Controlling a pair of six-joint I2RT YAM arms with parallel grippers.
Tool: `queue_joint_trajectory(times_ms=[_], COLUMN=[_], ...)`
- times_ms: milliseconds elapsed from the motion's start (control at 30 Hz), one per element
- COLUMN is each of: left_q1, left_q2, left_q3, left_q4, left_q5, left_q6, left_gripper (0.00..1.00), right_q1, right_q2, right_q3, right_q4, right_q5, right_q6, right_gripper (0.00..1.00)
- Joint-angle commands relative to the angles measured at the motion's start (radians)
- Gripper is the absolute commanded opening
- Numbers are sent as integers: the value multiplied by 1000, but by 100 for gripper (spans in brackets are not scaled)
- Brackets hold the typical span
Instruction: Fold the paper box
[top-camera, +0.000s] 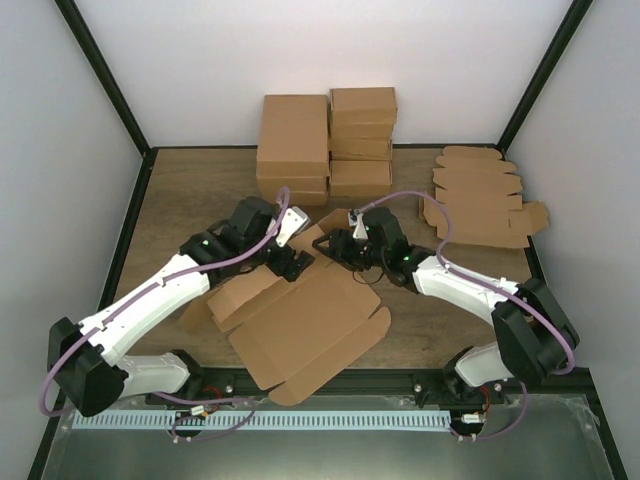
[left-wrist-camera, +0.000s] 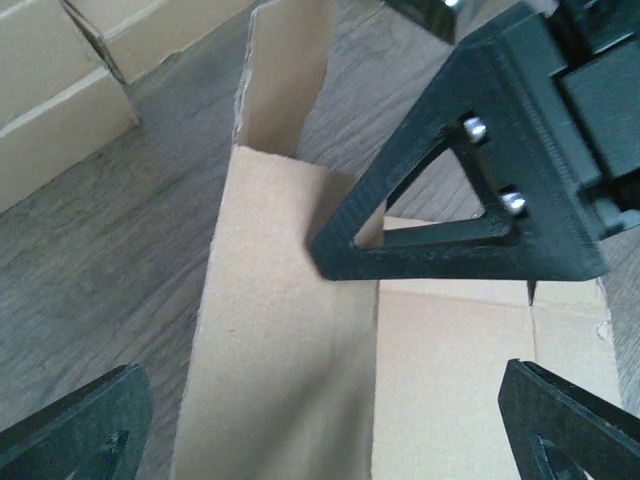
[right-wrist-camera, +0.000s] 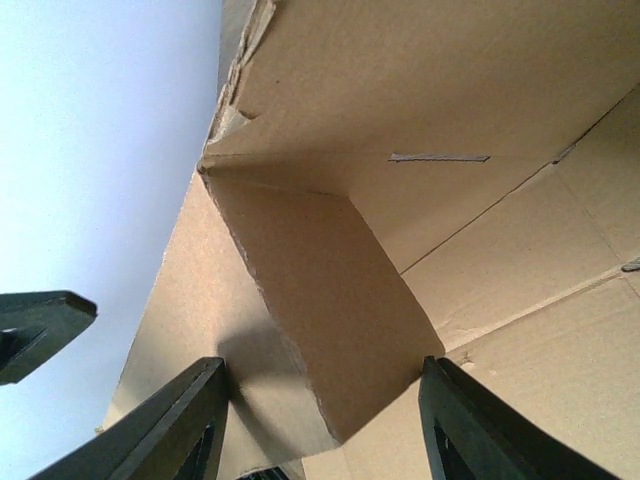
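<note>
The paper box (top-camera: 305, 330) is a brown cardboard blank lying mostly flat at the table's near middle, with its far end flaps raised. My left gripper (top-camera: 290, 262) is open at the raised end. In the left wrist view (left-wrist-camera: 322, 400) its jaws stand wide apart over an upright flap (left-wrist-camera: 290, 330). My right gripper (top-camera: 345, 245) is partly closed opposite it. In the right wrist view (right-wrist-camera: 322, 370) its fingers (right-wrist-camera: 180, 420) straddle a folded-in flap (right-wrist-camera: 330, 300) inside the box corner. The right gripper's black finger (left-wrist-camera: 450, 210) shows in the left wrist view, resting against the flap's top edge.
Several finished brown boxes (top-camera: 325, 140) are stacked at the back middle of the table. A pile of flat box blanks (top-camera: 480, 195) lies at the back right. The wooden table (top-camera: 180, 200) is bounded by a black frame and white walls.
</note>
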Motion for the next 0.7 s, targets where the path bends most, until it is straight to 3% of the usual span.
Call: queue_joint_trajectory(times_ms=[0,400,567,667], left_q1=[28,51,175,219], left_q2=[26,19,25,44], left_q3=[41,105,79,68], left_q4=[-37,-100,-66,-61], left_q5=[-13,-110,110,188], left_q6=[1,-28,-45,-37], left_gripper=[97,100,100,94], right_q1=[11,11,10,11], right_q2=[19,24,26,28], right_q3=[37,65,71,75], right_q4=[-35,-68,-75,-78], right_q5=[30,51,51,51], right_q6=[-24,-56,-61,-67], right_gripper=[55,55,55,55])
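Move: The empty left hand hangs over the half-folded box. The middle of the raised side wall lies about 5 cm to its left, 2 cm ahead and some 6 cm below. The corner held by the right hand is roughly 6 cm ahead of the left hand and 5 cm to its right, while the floor panel's middle is about 8 cm back and 12 cm down. From the right hand, the side wall's middle lies some 9 cm left and 4 cm back. With its fingers still wide open and empty, the left hand moves left and forward, about 5 cm in all, across the raised side wall towards its outer side and away from the held corner; it rises only a centimetre or two and turns about 10 degrees counter-clockwise, going faster at the end. The right hand stays all but still and keeps its half-open fingers around the folded corner, holding the wall up there as the other hand clears it. ##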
